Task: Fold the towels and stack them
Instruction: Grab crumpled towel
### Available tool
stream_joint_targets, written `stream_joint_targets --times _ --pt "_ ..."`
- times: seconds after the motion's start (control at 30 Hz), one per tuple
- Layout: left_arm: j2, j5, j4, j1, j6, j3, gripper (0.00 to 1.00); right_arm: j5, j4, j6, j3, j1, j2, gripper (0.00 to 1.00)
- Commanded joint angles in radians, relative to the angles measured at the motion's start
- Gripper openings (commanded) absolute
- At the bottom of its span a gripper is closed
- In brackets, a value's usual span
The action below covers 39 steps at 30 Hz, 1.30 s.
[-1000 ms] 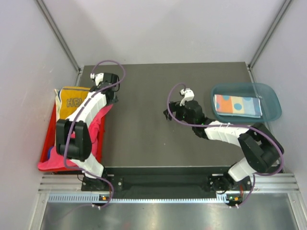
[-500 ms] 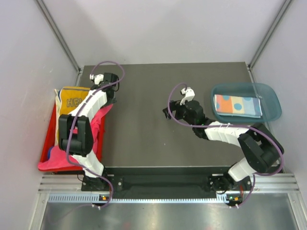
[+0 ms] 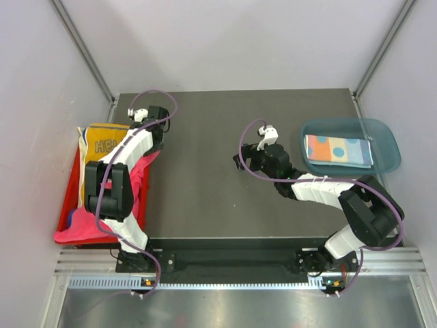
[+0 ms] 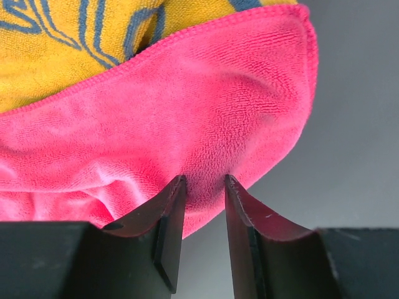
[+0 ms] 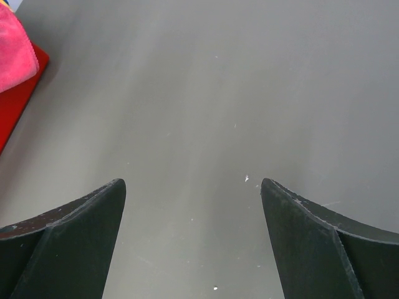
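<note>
A hot pink towel (image 4: 187, 124) lies over the red tray's edge onto the table (image 3: 140, 171), with a yellow "HELLO" towel (image 4: 62, 50) behind it (image 3: 102, 143). My left gripper (image 4: 204, 180) sits at the pink towel's rounded corner (image 3: 157, 141). Its jaws are narrowed, a gap still shows between them, and the cloth's edge lies between the tips. My right gripper (image 5: 193, 184) hangs wide open over bare table at mid-table (image 3: 239, 162), holding nothing. A folded light blue towel with orange dots (image 3: 338, 150) lies in the teal bin.
The red tray (image 3: 65, 215) stands at the table's left edge, and its corner (image 5: 19, 99) shows in the right wrist view with pink cloth (image 5: 14, 50). The translucent teal bin (image 3: 389, 140) stands at the right. Dark table (image 3: 205, 198) stretches between the arms.
My left gripper's jaws have narrowed around the pink towel's edge. The left arm has shifted slightly. The right arm has barely moved.
</note>
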Motion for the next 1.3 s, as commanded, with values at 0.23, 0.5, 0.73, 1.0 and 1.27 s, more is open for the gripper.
stream_joint_targets --times 0.23,0.5,0.73,1.0,1.27 --pt "-0.031 -0.033 -0.001 0.011 0.007 -0.03 0.15 0.025 0.038 -0.014 0.009 0.009 0.0 0.88" --pt "-0.122 -0.033 -0.044 0.011 0.034 0.045 0.0 0.02 0.041 -0.014 0.01 0.009 0.003 0.87" --pt "-0.281 0.023 -0.073 0.008 0.057 0.082 0.0 0.019 0.043 -0.013 0.013 0.009 0.01 0.87" --pt "-0.427 0.082 -0.076 -0.027 0.077 0.073 0.0 0.02 0.04 -0.014 0.015 0.011 0.017 0.87" --pt "-0.456 -0.044 -0.153 -0.256 0.099 0.237 0.0 0.057 0.053 -0.013 0.0 0.009 0.0 0.86"
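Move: The pink towel's outer corner, draped over the red box's rim, sits right at the left fingertips, about 1 cm ahead, 1 cm left and 1 cm below. The yellow towel lies some 14 cm left and 3 cm back, about 2 cm lower. The red box's middle is roughly 15 cm left, 12 cm back and 6 cm down. From the idle right hand the corner is some 26 cm left, 5 cm ahead and 3 cm lower. Left fingers shut, pinch the pink towel near its corner, lift about 19 cm, then swing some 6 cm right. ##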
